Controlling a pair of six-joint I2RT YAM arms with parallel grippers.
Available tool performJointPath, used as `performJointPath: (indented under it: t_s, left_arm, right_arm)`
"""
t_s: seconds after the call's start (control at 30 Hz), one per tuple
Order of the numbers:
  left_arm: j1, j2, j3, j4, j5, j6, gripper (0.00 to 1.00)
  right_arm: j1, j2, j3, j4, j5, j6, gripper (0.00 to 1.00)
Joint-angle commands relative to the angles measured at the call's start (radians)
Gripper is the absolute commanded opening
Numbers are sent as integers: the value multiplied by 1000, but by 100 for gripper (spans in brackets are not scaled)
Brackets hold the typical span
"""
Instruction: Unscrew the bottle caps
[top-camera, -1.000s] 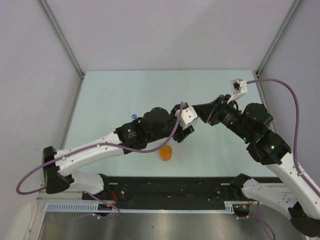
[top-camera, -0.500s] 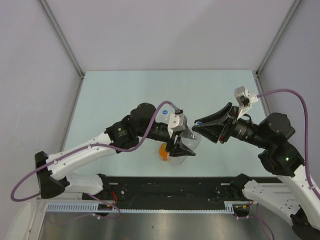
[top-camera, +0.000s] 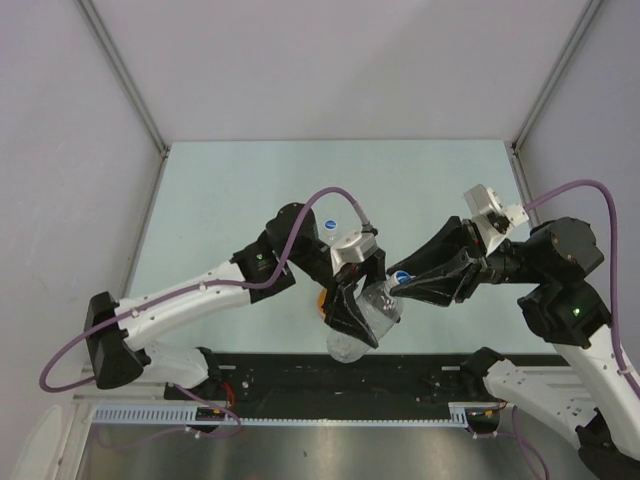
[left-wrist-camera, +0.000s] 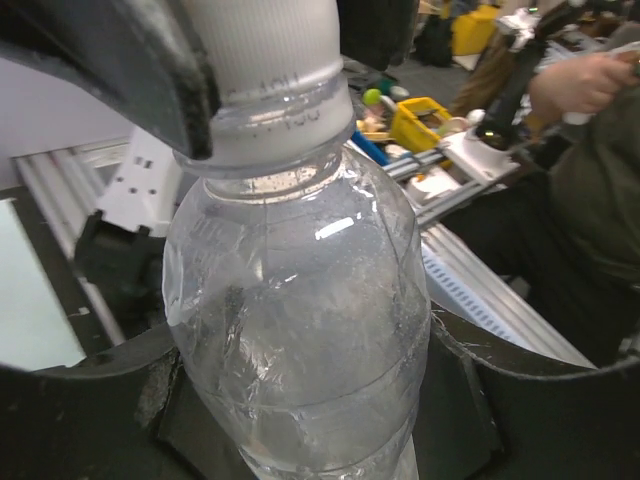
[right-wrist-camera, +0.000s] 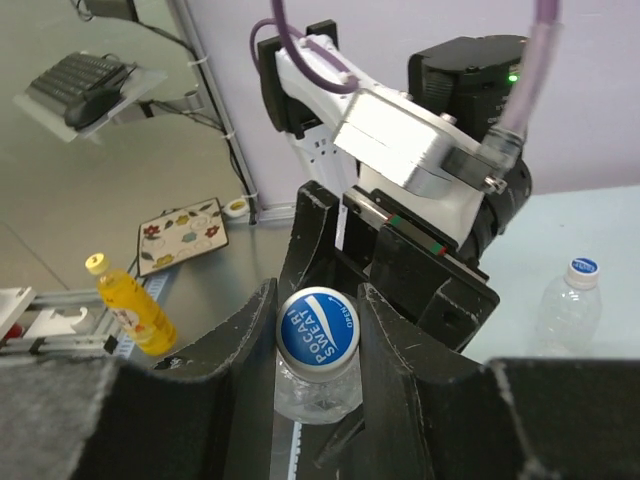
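My left gripper (top-camera: 362, 318) is shut on a clear bottle (top-camera: 372, 308) and holds it tilted above the table's near edge. In the left wrist view the bottle's body (left-wrist-camera: 300, 300) fills the space between my fingers (left-wrist-camera: 80, 420). My right gripper (top-camera: 404, 284) is shut on this bottle's blue cap (top-camera: 402, 278). In the right wrist view the blue cap (right-wrist-camera: 317, 330) with white lettering sits pinched between both fingers (right-wrist-camera: 232, 365). The orange bottle (top-camera: 321, 299) stands mostly hidden behind the left gripper. A second clear bottle with a blue cap (top-camera: 330, 227) stands behind the left arm.
That second clear bottle also shows upright on the pale table in the right wrist view (right-wrist-camera: 568, 300). The black rail (top-camera: 300, 375) runs along the near edge under the held bottle. Grey walls enclose the table's sides and back.
The left arm has lifted the clear bottle and swung it toward the near edge. The right gripper has moved up and toward the near edge and closed on its cap.
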Motion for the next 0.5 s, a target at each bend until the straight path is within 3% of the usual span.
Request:
performJointPath:
  t_s: [0.0,0.03,0.1,0.13,0.17,0.23,0.33,0.47]
  left_arm:
    - [-34,-14,36,313,216,-134,1]
    - [-34,-11,49,197,211,-91,0]
    - [-32,-6,114,-31,125,161,0]
    - [-32,-1,144,-266,81,251,0]
    - [-32,3,179,-335,-7,343,0]
    - [-28,5,190,-440,-97,408,0]
    - [-25,0,176,-474,-253,460,0]
    - [-23,-4,153,-474,-395,483,0]
  right_arm:
    - [-33,43,10,-14,-27,-113,0]
    - [-34,45,11,-17,-18,-118,0]
    - [-36,37,14,-34,11,-119,0]
    - [-39,34,15,-42,53,-113,0]
    - [-39,33,17,-48,74,-112,4]
    - [-39,30,20,-77,135,-110,28]
    - [-42,28,21,-103,192,-98,55]
    - [-42,17,23,-117,284,-66,69]
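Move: The blue cap sits between my right fingertips, about 1 cm to the hand point's left and level with it in height. From my left hand, which grips the tilted bottle's body, that cap lies some 5 cm ahead, 6 cm right and 4 cm higher. From my right hand, the orange object is roughly 12 cm ahead, 13 cm left and 35 cm down; the standing bottle is about 26 cm ahead, 12 cm left and 30 cm down. After barely stirring at first, I spread my right fingers wide off the cap while that hand swings about 3 cm forward, turning slightly clockwise. My left hand keeps its grip on the bottle and carries it some 3 cm forward, a little right and down, its wrist twisting back counter-clockwise and tipping by about 15 degrees in all. ##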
